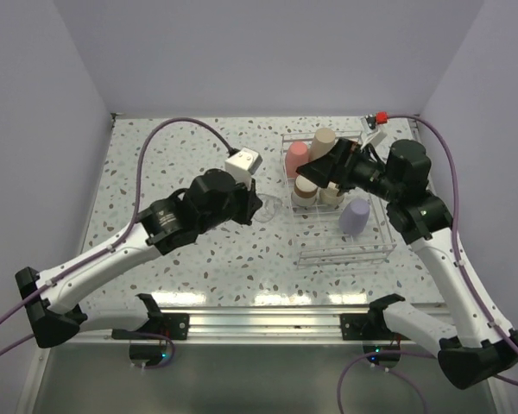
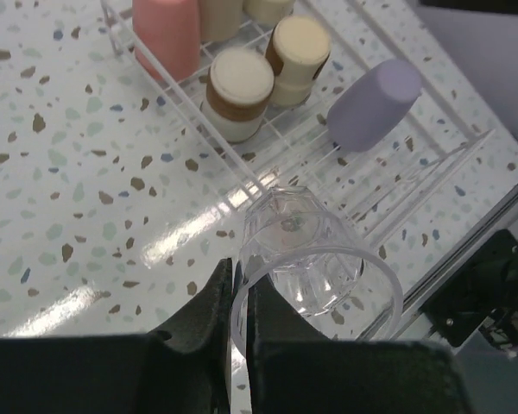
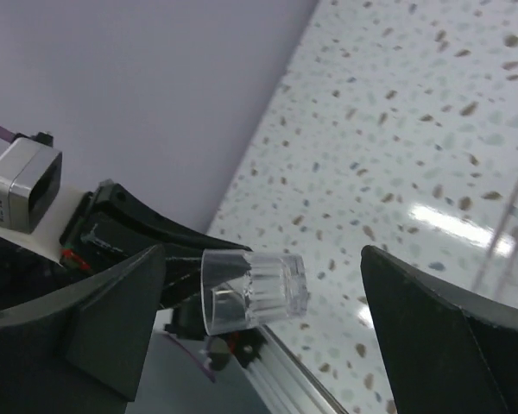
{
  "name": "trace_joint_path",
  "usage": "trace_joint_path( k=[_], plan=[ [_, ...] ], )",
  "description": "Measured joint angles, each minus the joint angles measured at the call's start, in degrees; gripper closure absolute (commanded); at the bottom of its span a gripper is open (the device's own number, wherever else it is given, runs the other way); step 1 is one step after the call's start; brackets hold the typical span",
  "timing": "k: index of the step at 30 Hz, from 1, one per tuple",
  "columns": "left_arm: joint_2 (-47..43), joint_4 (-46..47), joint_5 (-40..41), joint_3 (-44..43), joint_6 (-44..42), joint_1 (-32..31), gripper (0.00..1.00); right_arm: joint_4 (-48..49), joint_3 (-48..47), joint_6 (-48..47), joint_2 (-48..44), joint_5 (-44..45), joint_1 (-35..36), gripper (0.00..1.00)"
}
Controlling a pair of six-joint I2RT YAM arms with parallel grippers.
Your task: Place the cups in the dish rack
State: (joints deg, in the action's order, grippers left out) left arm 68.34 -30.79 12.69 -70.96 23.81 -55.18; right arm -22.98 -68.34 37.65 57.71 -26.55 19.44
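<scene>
My left gripper (image 2: 239, 272) is shut on the rim of a clear ribbed cup (image 2: 306, 259), which it holds on its side above the table just left of the dish rack (image 2: 268, 164). In the top view the clear cup (image 1: 272, 207) sits at the tip of the left gripper (image 1: 257, 207). In the rack stand a pink cup (image 1: 296, 157), a tan cup (image 1: 324, 142), two short beige cups (image 1: 306, 191) and a lavender cup (image 1: 356, 216). My right gripper (image 1: 328, 168) hovers open over the rack. Its wrist view faces the clear cup (image 3: 252, 291), some way off.
The dish rack (image 1: 345, 250) fills the right middle of the speckled table. A metal rail (image 1: 259, 302) runs along the near edge. Purple walls close in the back and both sides. A small red-topped part (image 1: 382, 116) sits on my right gripper's wrist camera.
</scene>
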Motion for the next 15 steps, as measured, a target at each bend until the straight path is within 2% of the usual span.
trace_joint_path(
  k=[7, 15],
  plan=[
    [-7.3, 7.9, -2.2, -1.1, -0.7, 1.6, 1.0, 21.1, 2.3, 17.9, 2.9, -10.8, 0.0, 0.02],
    [-12.7, 16.8, -3.3, -2.8, -1.2, 2.7, 1.0, 35.6, 0.7, 29.9, 6.2, -13.4, 2.5, 0.02]
  ],
)
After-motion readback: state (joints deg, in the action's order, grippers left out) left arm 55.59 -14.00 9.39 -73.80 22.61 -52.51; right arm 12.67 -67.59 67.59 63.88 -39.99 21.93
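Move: The left hand already holds the clear cup, its middle some 3 cm ahead, 2 right and 2 below. The open right gripper waits roughly 4 cm ahead of the left hand, 13 right and 8 up. From the right hand the clear cup lies about 1 cm back, 10 left, 10 below; the nearest brown-banded cup is 11 ahead, straight in line, 30 down, and the purple cup 4 ahead, 14 right, 31 down. Left lifts the pinched clear cup about 16 cm, tipping it upward; right, open, rises 10 and swings left 5. ##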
